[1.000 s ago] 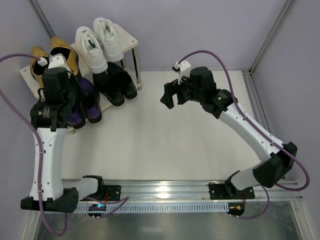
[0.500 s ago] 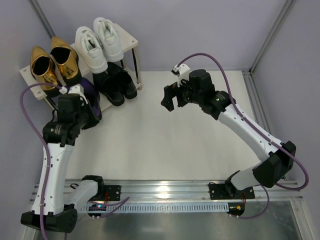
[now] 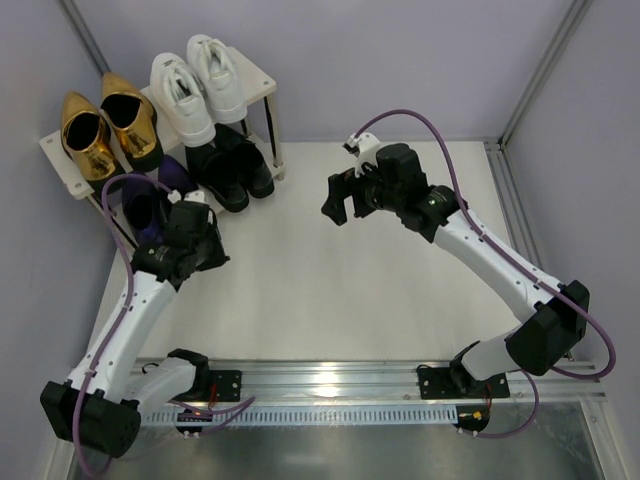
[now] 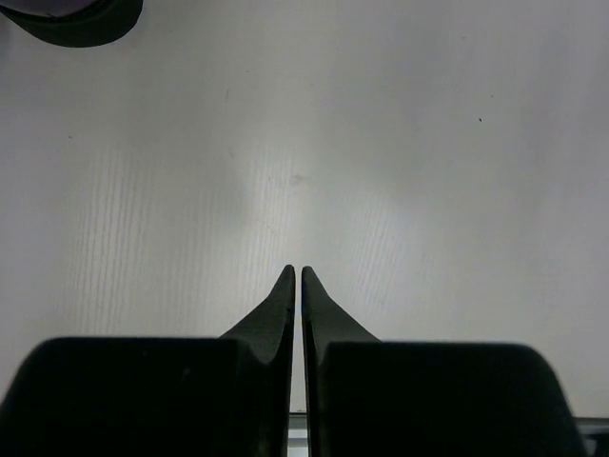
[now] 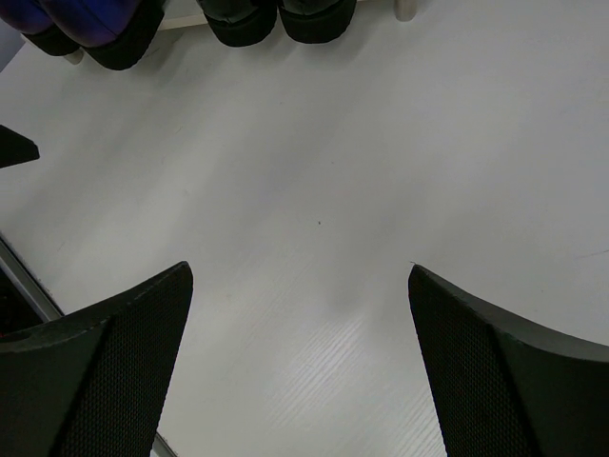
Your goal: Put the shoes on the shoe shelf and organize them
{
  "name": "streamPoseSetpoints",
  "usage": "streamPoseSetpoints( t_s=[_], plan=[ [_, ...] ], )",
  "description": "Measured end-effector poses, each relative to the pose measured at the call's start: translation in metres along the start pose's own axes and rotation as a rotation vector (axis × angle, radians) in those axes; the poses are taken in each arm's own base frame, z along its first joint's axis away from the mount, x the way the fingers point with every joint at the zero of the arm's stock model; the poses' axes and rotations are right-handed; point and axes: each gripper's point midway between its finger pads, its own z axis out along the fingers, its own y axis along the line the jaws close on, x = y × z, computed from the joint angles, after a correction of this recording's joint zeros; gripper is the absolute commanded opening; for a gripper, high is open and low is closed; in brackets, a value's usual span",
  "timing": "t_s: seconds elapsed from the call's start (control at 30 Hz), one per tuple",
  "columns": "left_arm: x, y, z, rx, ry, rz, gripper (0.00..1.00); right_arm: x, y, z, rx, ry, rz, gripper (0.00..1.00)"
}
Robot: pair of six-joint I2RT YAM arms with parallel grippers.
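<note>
The shoe shelf (image 3: 258, 78) stands at the back left. Gold loafers (image 3: 100, 130) and white sneakers (image 3: 195, 85) sit on its top board. Below them are the black shoes (image 3: 235, 172) and the purple shoes (image 3: 150, 200), toes pointing out over the table. My left gripper (image 3: 205, 255) hangs shut and empty over bare table just in front of the purple pair; the left wrist view has its fingertips (image 4: 295, 273) pressed together. My right gripper (image 3: 338, 205) stands wide open and empty mid-table, facing the shelf. In its wrist view are the purple toes (image 5: 95, 29) and black toes (image 5: 276, 19).
A shelf leg (image 5: 407, 9) stands right of the black toes. A dark shoe toe (image 4: 71, 19) shows at the top left of the left wrist view. Metal frame posts rise at the back corners, and a rail (image 3: 330, 380) runs along the near edge.
My left arm has pulled back from the shelf toward the near side and lowered over the table, uncovering the gold loafers and purple shoes. The right arm has barely moved.
</note>
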Motion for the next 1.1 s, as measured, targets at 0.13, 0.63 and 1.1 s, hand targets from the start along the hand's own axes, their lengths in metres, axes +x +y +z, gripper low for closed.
streamPoseSetpoints(
  t_s=[0.13,0.63,1.1],
  plan=[
    [0.004,0.009,0.023,-0.082,-0.002,-0.014,0.0,0.008,-0.001,0.003,0.002,0.017,0.007,0.94],
    [0.006,0.012,0.136,-0.249,0.045,-0.022,0.0,0.018,-0.001,0.005,-0.006,0.036,0.015,0.94],
    [-0.019,0.068,0.177,-0.372,0.042,-0.11,0.0,0.022,-0.013,0.006,0.019,0.044,0.027,0.94]
  ],
)
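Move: The right purple shoe on the lower shelf is what I go for: its middle is about 22 cm ahead of my closed left hand, 13 cm to the left and some 13 cm below. The left purple shoe is about 8 cm farther left of it and slightly nearer me; the left black shoe stands about 27 cm ahead of the hand, 3 cm left. From my right hand, the right purple shoe is roughly 15 cm ahead, 44 cm left and 22 cm below. I drive my left hand down about 13 cm and forward 12 cm into the gap between the right purple shoe's heel and the black shoes, then sweep it some 5 cm left at that low height, shut fingertips against the purple shoe's right side. The wrist turns some 20 degrees, mostly counter-clockwise; my open right hand sinks about 2 cm, holding nothing. ##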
